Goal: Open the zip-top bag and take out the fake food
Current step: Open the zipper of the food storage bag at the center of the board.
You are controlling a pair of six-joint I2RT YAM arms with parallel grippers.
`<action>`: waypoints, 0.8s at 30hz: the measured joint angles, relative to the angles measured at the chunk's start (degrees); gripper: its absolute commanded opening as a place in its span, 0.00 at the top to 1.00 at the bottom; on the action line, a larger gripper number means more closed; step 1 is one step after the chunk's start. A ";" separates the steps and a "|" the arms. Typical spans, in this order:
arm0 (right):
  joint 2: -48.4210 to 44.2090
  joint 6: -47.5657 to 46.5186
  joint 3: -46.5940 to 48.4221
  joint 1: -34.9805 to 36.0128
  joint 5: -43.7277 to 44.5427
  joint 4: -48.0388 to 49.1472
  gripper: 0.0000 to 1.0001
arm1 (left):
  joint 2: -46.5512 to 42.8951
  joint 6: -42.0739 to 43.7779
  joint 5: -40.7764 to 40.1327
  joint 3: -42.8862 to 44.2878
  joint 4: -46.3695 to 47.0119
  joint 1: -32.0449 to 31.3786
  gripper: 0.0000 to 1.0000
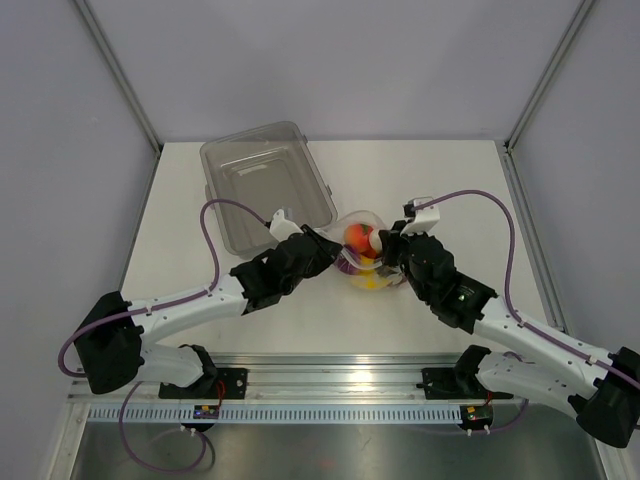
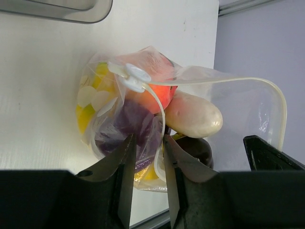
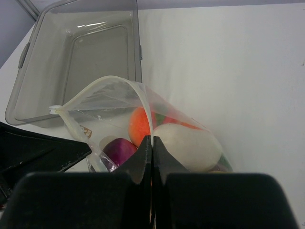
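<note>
The zip-top bag (image 1: 360, 218) lies at the table's middle between both grippers, its mouth pulled open (image 2: 238, 109). Inside is the fake food: an orange piece (image 2: 152, 98), a white radish (image 2: 193, 117), a dark purple piece (image 2: 131, 121) and yellow pieces (image 2: 86, 117). My left gripper (image 2: 147, 140) straddles the near bag wall and zip strip, with a gap showing between its fingers. The white slider (image 2: 135, 76) sits at the strip's end. My right gripper (image 3: 151, 139) is shut on the opposite rim of the bag (image 3: 105, 102), to the right of the orange piece (image 3: 139, 125) and the radish (image 3: 188, 145).
A rigid clear-grey tub (image 1: 265, 185) stands empty behind and left of the bag, close to my left arm (image 1: 280, 265). It also shows at the upper left as the tub (image 3: 71, 62) in the right wrist view. Grey walls close in the table.
</note>
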 measured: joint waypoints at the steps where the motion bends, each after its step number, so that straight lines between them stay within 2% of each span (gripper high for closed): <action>1: 0.13 -0.15 0.00 0.17 0.09 0.09 1.00 | 0.00 -0.07 0.00 0.00 -0.04 0.00 0.76; 6: 0.39 -0.48 0.00 0.52 1.16 0.46 1.00 | 0.00 -0.09 -0.02 0.00 -0.24 0.00 0.95; 9: 0.39 -0.57 0.00 0.55 1.57 0.74 1.00 | 0.00 -0.02 -0.04 0.02 -0.70 0.00 1.00; 24: 1.46 -2.71 -1.95 0.81 8.87 6.67 1.00 | -3.87 -0.59 0.96 1.75 -8.26 0.00 1.00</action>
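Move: The bag's near zip strip stands between the left hand's open fingers, practically at the hand point. Its white slider is about 3 cm ahead and 3 cm to the left; the orange fruit lies roughly 4 cm ahead, 4 cm right and 5 cm lower, the purple one 2 cm right and 6 cm below. From the right hand, already pinching the bag's other lip, that near strip is some 9 cm left, 1 cm back and 4 cm lower. The bag's near zip strip is pinched as the left fingers shut fully on it, and is then drawn back and left by about 1.5 cm each way, with a slight rise at the end. The right hand keeps its grip on the opposite lip and, late on, pulls it right and forward about 2 cm in all while yawing some 5 to 10 degrees clockwise, so the hands part. ##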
